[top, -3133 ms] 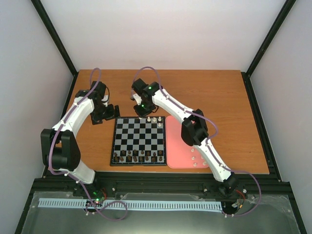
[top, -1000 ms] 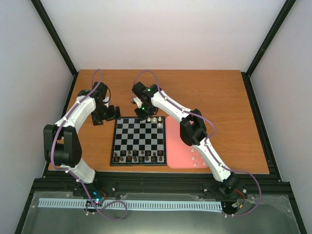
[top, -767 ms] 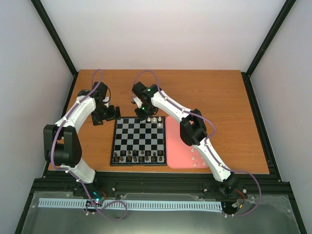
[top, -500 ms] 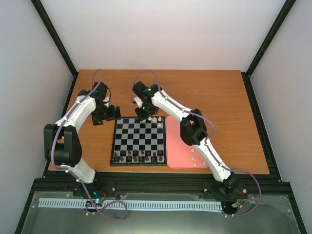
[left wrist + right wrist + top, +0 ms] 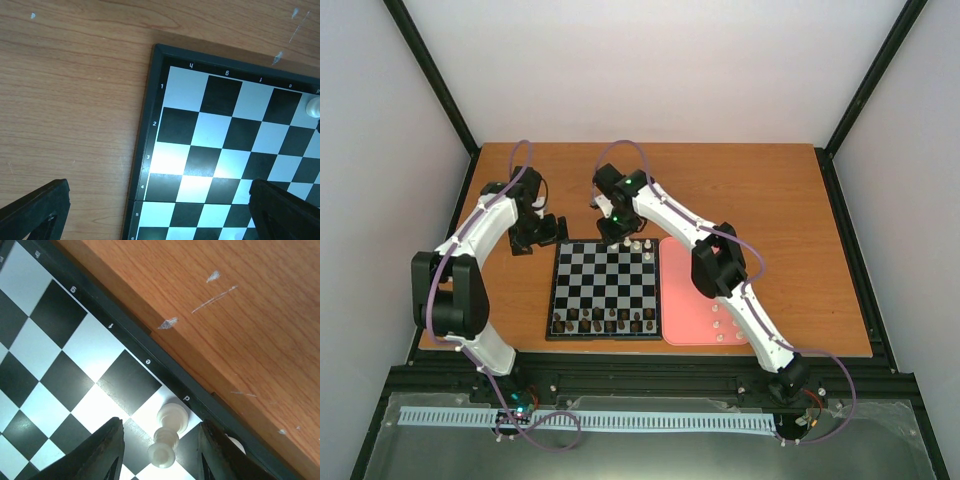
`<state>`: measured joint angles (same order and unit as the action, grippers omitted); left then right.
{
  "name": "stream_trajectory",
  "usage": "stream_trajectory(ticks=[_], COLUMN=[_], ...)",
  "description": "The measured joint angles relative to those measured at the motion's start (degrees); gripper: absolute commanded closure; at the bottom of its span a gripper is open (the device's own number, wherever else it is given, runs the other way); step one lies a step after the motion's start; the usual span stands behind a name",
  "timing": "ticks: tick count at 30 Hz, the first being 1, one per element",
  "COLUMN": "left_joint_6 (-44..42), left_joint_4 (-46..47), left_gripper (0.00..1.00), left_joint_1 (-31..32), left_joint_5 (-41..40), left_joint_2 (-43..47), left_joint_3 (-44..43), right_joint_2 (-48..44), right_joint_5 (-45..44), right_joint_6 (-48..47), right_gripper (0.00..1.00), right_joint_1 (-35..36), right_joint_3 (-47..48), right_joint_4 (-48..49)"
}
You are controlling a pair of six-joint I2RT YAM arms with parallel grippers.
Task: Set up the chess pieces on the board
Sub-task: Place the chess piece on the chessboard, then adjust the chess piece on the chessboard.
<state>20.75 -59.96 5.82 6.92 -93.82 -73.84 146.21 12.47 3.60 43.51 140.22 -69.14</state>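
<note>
The board [image 5: 601,286] lies at the table's middle with dark pieces along its near row. My right gripper [image 5: 163,456] is open over the far right part of the board [image 5: 60,315]. A cream chess piece [image 5: 170,436] stands between its fingers [image 5: 106,452] on the white square by the letter d, with a gap on each side. A second cream piece [image 5: 235,444] peeks out beside the right finger. My left gripper [image 5: 160,215] is open and holds nothing above the far left corner of the board [image 5: 200,131]. One cream piece [image 5: 312,106] shows at that view's right edge.
A pink tray [image 5: 692,300] lies right of the board and carries several cream pieces [image 5: 721,326]. Several cream pieces [image 5: 642,248] stand at the board's far right. Bare wooden table [image 5: 770,210] surrounds both, with black frame rails at the edges.
My right wrist has drawn back a little toward the far edge of the board, with the cream piece left standing there. The left arm has barely moved.
</note>
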Motion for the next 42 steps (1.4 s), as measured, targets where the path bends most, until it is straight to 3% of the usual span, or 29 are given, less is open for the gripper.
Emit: stream_trajectory(ticks=[12,14,18,23,42], left_joint_6=[0.0,0.0,0.0,0.0,0.0], left_joint_4=[0.0,0.0,0.0,0.0,0.0], left_gripper=[0.0,0.0,0.0,0.0,0.0], left_joint_1=[0.0,0.0,0.0,0.0,0.0], left_joint_5=[0.1,0.1,0.1,0.1,0.1], left_joint_2=[-0.6,-0.7,-0.8,-0.8,-1.2], left_joint_3=[-0.1,-0.1,-0.1,-0.2,-0.7], right_joint_2=[-3.7,-4.0,-4.0,-4.0,-3.4], right_joint_5=[-2.0,-3.1,-4.3,-5.1,-0.8], right_joint_6=[0.2,0.5,1.7,3.0,1.7], right_gripper=[0.57,0.61,0.84,0.9,0.91], right_joint_1=[-0.6,-1.1,-3.0,-5.7,-6.6], right_joint_3=[0.1,0.2,0.2,-0.3,-8.3], right_joint_4=[0.4,0.4,0.3,0.6,0.5])
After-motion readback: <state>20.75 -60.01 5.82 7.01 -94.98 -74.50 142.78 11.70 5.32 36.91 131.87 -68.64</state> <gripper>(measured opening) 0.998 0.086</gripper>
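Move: Between the right hand's open fingers stands the just-placed white piece on the d square, straight below, its middle about 2 cm down. The white b piece is about 6 cm to the hand's right and level with it, the white c piece some 3 cm to the right; the corner piece on a is about 9 cm right. From the left hand the b piece lies about 3 cm ahead, 21 cm right and 7 cm lower. The d piece, already let go, is left standing as the right hand rises about 3.5 cm off it, then swings forward and some 6 cm to the right past the c piece, fingers closing and turning about 10 degrees clockwise. With the fingers shut the hand comes back about 3.5 cm and sinks 5 cm to the board's far rim by the b piece; contact there can't be seen. ##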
